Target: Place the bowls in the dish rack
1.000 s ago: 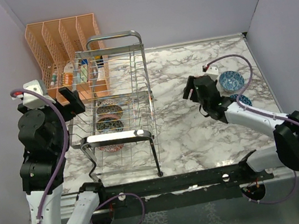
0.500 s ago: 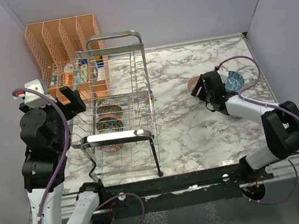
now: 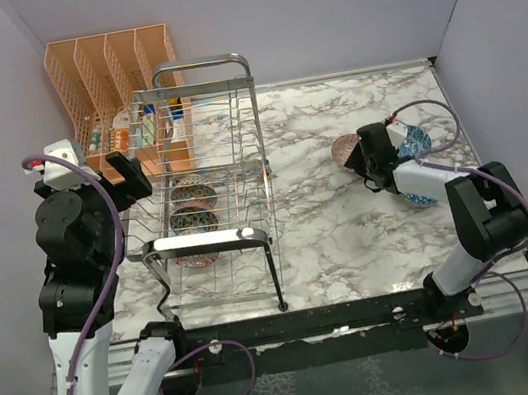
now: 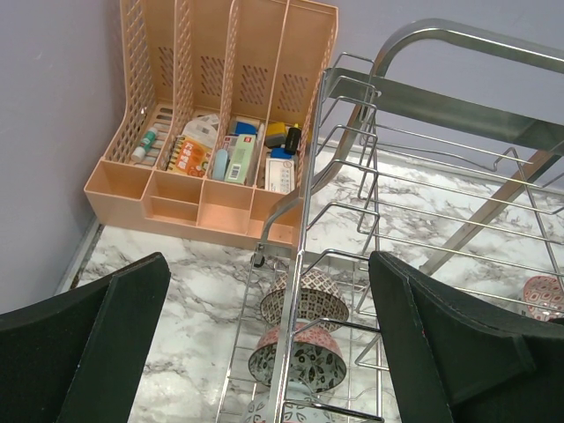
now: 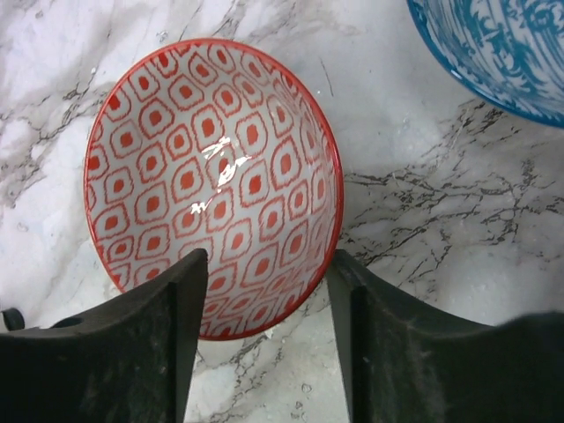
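Note:
A pink-red patterned bowl (image 5: 211, 176) sits upright on the marble at the right (image 3: 343, 150). My right gripper (image 5: 264, 300) is down over its near rim (image 3: 358, 155), open, with one finger inside the bowl and the other just outside. A blue bowl (image 5: 493, 44) stands just beyond it (image 3: 416, 141). The chrome dish rack (image 3: 200, 66) at the left holds three bowls on edge in a row: a grey-beige one (image 4: 304, 300), a black-and-white one (image 4: 300, 361) and a pale one (image 4: 264, 410). My left gripper (image 4: 266, 264) hangs open above the rack's left side (image 3: 129, 179), holding nothing.
An orange plastic organizer (image 3: 111, 71) with small items stands behind the rack, against the back wall. Walls close in the table at the left, back and right. The rack's tall handle bars (image 4: 458, 44) rise near my left gripper.
My right arm swung in and dropped onto the pink-red bowl, and its jaws narrowed around the rim. The left arm stayed still.

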Available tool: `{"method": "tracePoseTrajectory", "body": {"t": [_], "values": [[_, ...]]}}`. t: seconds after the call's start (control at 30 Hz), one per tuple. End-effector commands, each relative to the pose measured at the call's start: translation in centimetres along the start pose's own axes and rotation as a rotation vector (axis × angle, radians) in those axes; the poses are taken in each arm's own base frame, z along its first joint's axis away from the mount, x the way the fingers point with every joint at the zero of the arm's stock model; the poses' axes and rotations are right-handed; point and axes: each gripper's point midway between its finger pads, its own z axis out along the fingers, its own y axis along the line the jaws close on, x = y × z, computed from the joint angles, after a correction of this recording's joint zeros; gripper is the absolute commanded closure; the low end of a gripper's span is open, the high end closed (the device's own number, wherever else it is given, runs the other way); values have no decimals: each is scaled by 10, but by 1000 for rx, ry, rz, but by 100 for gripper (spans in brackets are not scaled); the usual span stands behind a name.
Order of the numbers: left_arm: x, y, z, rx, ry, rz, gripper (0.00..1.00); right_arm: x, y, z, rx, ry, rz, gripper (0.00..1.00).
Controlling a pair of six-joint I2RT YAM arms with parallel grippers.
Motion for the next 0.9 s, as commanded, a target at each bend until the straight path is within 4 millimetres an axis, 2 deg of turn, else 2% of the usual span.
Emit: {"method": "tracePoseTrajectory", "body": {"t": [0.0, 0.1, 0.23, 0.3, 0.37, 0.4, 0.53, 0.67, 0.77, 0.87], "values": [[7, -3, 7, 14, 26, 19, 1, -25, 3, 10, 46, -86, 8, 47], [7, -3, 7, 12, 27, 20, 1, -27, -1, 13, 65, -102, -12, 59], [7, -4, 7, 14, 28, 18, 1, -23, -7, 16, 74, -106, -35, 66], [7, -4, 7, 15, 29, 18, 1, -20, -10, 18, 77, -104, -54, 78], [5, -4, 6, 16, 24, 17, 1, -20, -10, 17, 70, -107, -68, 94], [6, -4, 6, 17, 25, 17, 1, -20, -9, 16, 58, -111, -73, 98], [6, -4, 5, 17, 26, 17, 1, -24, -6, 8, 4, -138, -108, 99], [7, -3, 4, 16, 23, 14, 1, -34, 12, -14, -141, -195, -155, 99], [7, -4, 4, 17, 22, 10, 1, -40, 40, -47, -303, -254, -206, 99], [6, -5, 4, 25, 21, 1, 1, -38, 72, -83, -386, -340, -306, 99]]}}
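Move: The right hand is already down over the near-right part of the red-patterned bowl, fingers apart; the bowl's middle lies about 4 cm ahead, 3 cm to the left and 2 cm below. The far blue bowl stands some 11 cm to the right and 4 cm ahead of that hand, the near blue bowl roughly 12 cm right and 7 cm back. From the raised left hand, the red-patterned bowl is about 16 cm ahead, 45 cm right and 38 cm down. Edging forward and right at nearly the same height, about 2 cm in all, the right hand shuts its fingers and pinches the red-patterned bowl's right-hand rim, one finger inside and one outside. With the rim held, the hand then draws back some 3 cm while rising about 2 cm, veering a little left near the end, its fingers tipping up and the wrist turning slightly counter-clockwise. ##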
